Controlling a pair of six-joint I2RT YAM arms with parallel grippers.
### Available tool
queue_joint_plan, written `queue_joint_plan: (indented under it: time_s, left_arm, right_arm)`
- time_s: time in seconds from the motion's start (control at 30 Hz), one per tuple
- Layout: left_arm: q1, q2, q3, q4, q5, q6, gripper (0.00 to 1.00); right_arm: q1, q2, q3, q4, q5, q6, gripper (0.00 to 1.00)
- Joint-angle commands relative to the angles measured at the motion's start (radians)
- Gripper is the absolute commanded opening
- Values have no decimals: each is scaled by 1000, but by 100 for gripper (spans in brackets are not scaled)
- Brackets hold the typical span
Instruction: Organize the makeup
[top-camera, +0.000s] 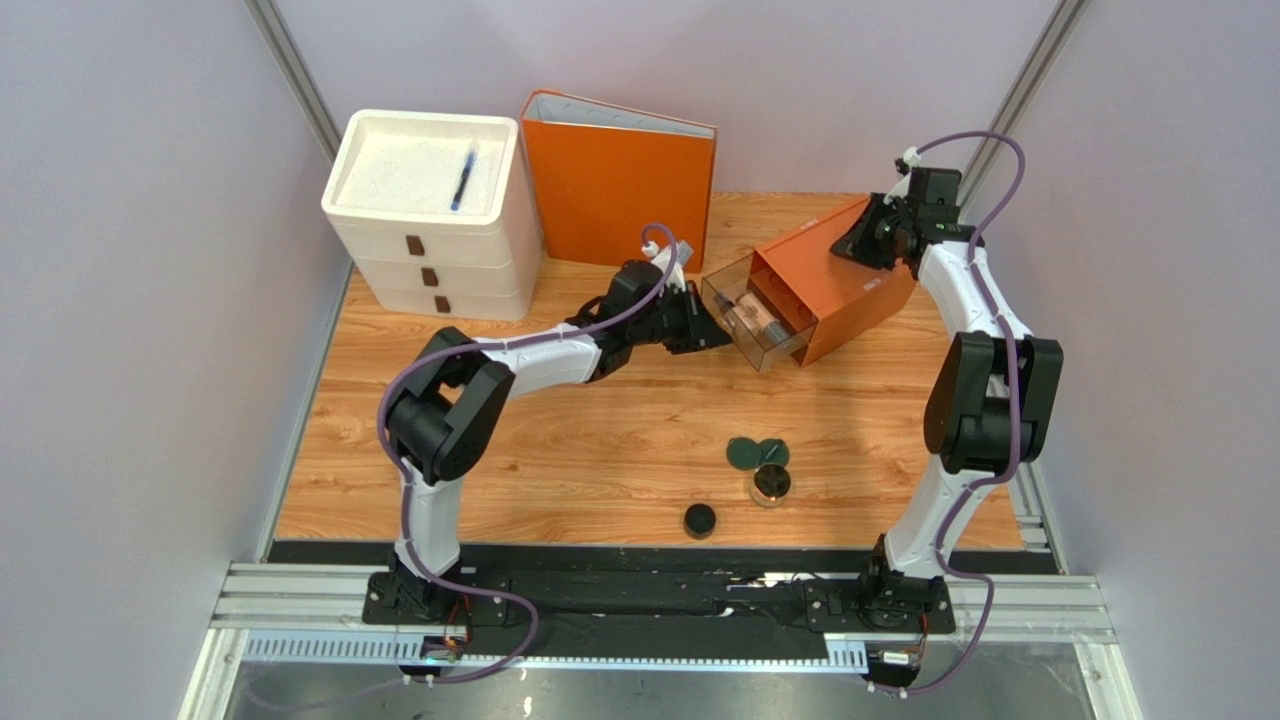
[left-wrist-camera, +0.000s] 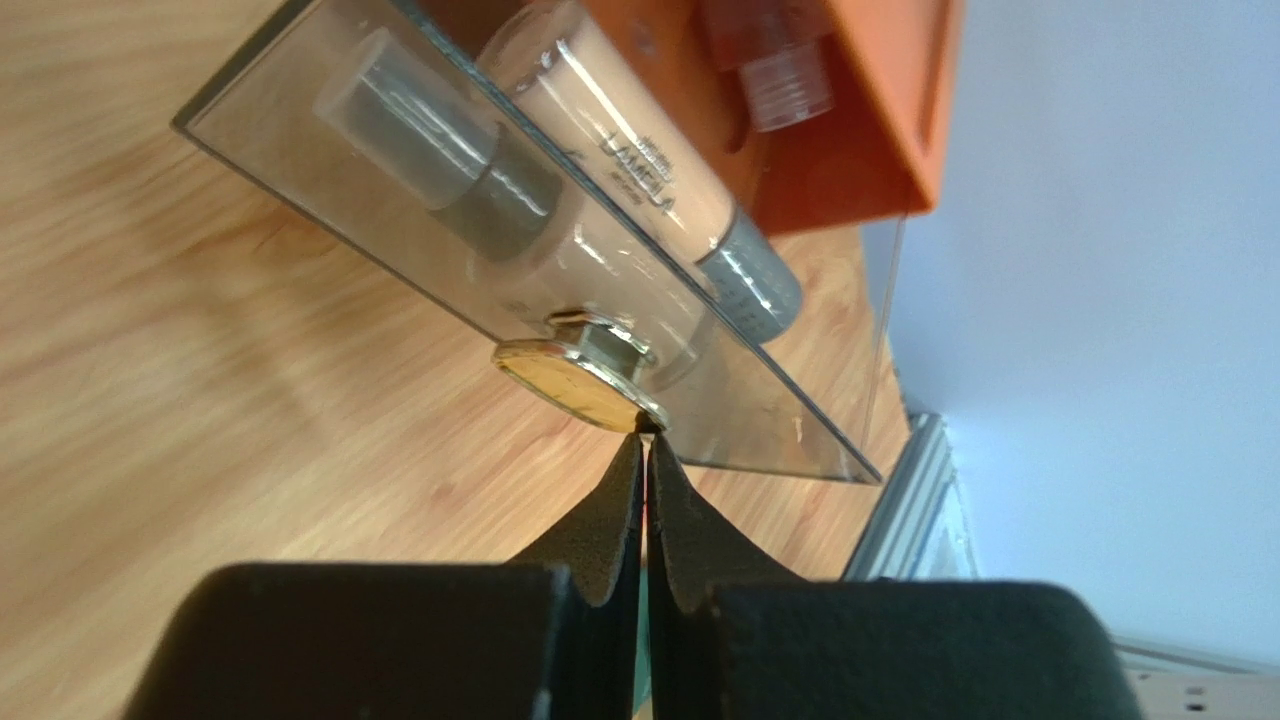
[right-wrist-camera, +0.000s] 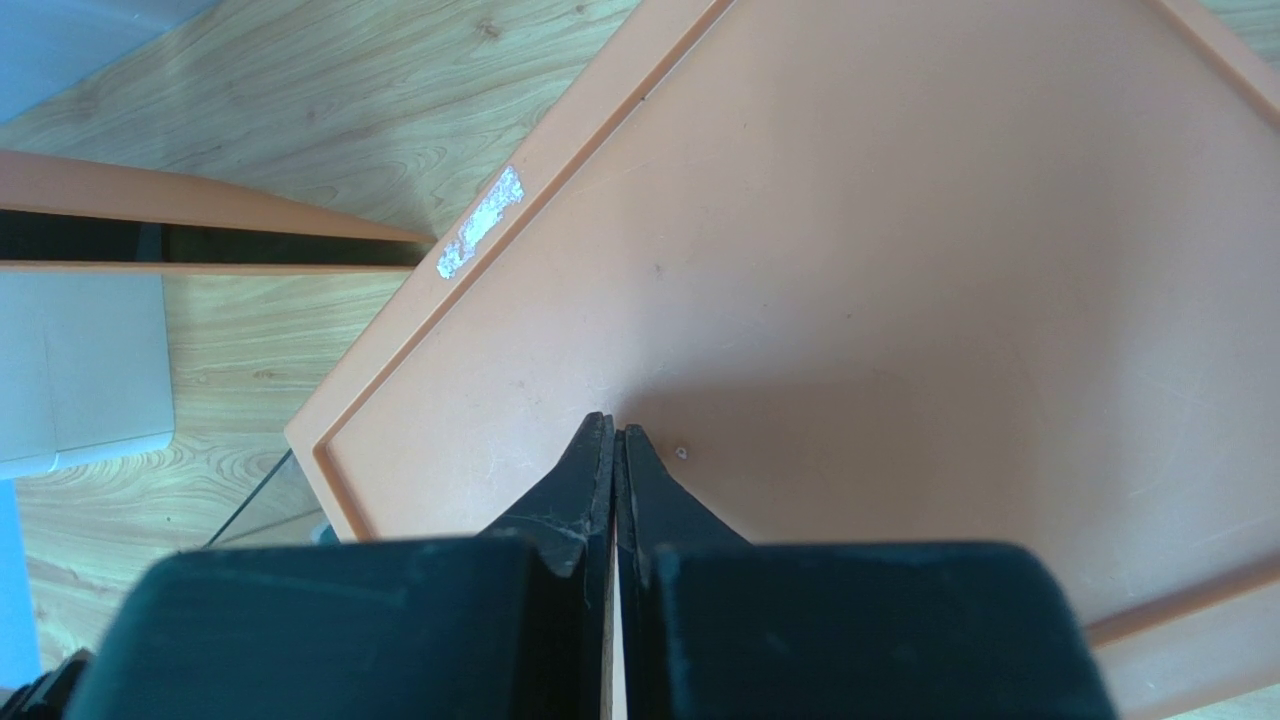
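Observation:
An orange box (top-camera: 842, 278) stands at the back right with its clear drawer (top-camera: 747, 318) pulled out. Beige foundation bottles (left-wrist-camera: 631, 150) lie inside the drawer. My left gripper (left-wrist-camera: 646, 435) is shut, and its tips touch the rim of the drawer's gold knob (left-wrist-camera: 579, 375) with nothing held between them. My right gripper (right-wrist-camera: 618, 435) is shut too, its tips resting on the box's flat orange top (right-wrist-camera: 902, 255). On the table nearer to me lie a dark green twin-disc compact (top-camera: 757, 452), a small gold-rimmed jar (top-camera: 771, 483) and a black round pot (top-camera: 700, 521).
A white drawer unit (top-camera: 433, 210) stands at the back left with a blue pen (top-camera: 463, 180) on top. An orange binder (top-camera: 616, 173) stands upright beside it. Grey walls close in both sides of the wooden table (top-camera: 571, 450).

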Motion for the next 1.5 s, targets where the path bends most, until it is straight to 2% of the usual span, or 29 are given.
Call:
queue_joint_plan:
  time_s: [0.0, 0.4, 0.5, 0.67, 0.7, 0.73, 0.8, 0.83, 0.93, 1.03, 1.1, 1.3, 1.47]
  left_arm:
    - [-7, 81, 170, 70, 49, -49, 0]
    - [-56, 366, 574, 12, 92, -161, 0]
    - [-56, 380, 594, 13, 94, -163, 0]
    - [-46, 317, 522, 53, 89, -87, 0]
    - [-45, 299, 499, 64, 88, -73, 4]
    - [-43, 258, 447, 70, 69, -54, 21]
    - [-42, 216, 391, 72, 42, -11, 38]
    - [-39, 181, 338, 73, 17, -4, 54]
    - [-33, 141, 244, 82, -3, -26, 69]
    - [-22, 142, 169, 134, -24, -138, 74]
    - [-19, 159, 166, 115, -32, -154, 75]
    - [-19, 255, 285, -48, -69, -183, 76]
    - [-19, 317, 379, -91, -80, -229, 76]
  right_arm:
    - [20, 135, -114, -295, 60, -34, 0]
    - [9, 139, -108, -298, 52, -34, 0]
    - [2, 141, -107, -301, 46, -32, 0]
    - [-3, 144, -107, -300, 43, -31, 0]
    - [-5, 144, -107, -300, 40, -29, 0]
    - [-5, 144, -107, -298, 40, -29, 0]
    - [-5, 145, -105, -300, 40, -29, 0]
    - [-5, 148, -104, -300, 40, -28, 0]
    - [-5, 150, -105, -300, 39, -28, 0]
    - [-5, 153, -104, -300, 37, -28, 0]
    - [-5, 154, -105, -300, 37, -28, 0]
    - [-5, 158, -105, -297, 34, -26, 0]
    - [-5, 156, -108, -295, 34, -28, 0]
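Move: The knob of the open upper drawer sits right at the left gripper's shut fingertips, about 1 cm ahead, 2 cm to its right and 1 cm higher. The bottles in that drawer lie some 4 cm ahead and 5 cm right; the closed lower drawer's knob about 5 cm ahead, 9 cm right and 5 cm lower. From the right gripper, on the orange box's top, the upper knob lies roughly 17 cm left, 9 cm back and 3 cm lower. Push the left gripper, fingers still shut, about 10 cm to the right and 4 cm forward, rising slightly, against the upper drawer's knob to drive the drawer into the orange box. Then back off some 5 cm to the left, open the fingers wide and sink about 6 cm to face the lower knob. Keep the right gripper's shut fingertips on the box top. ##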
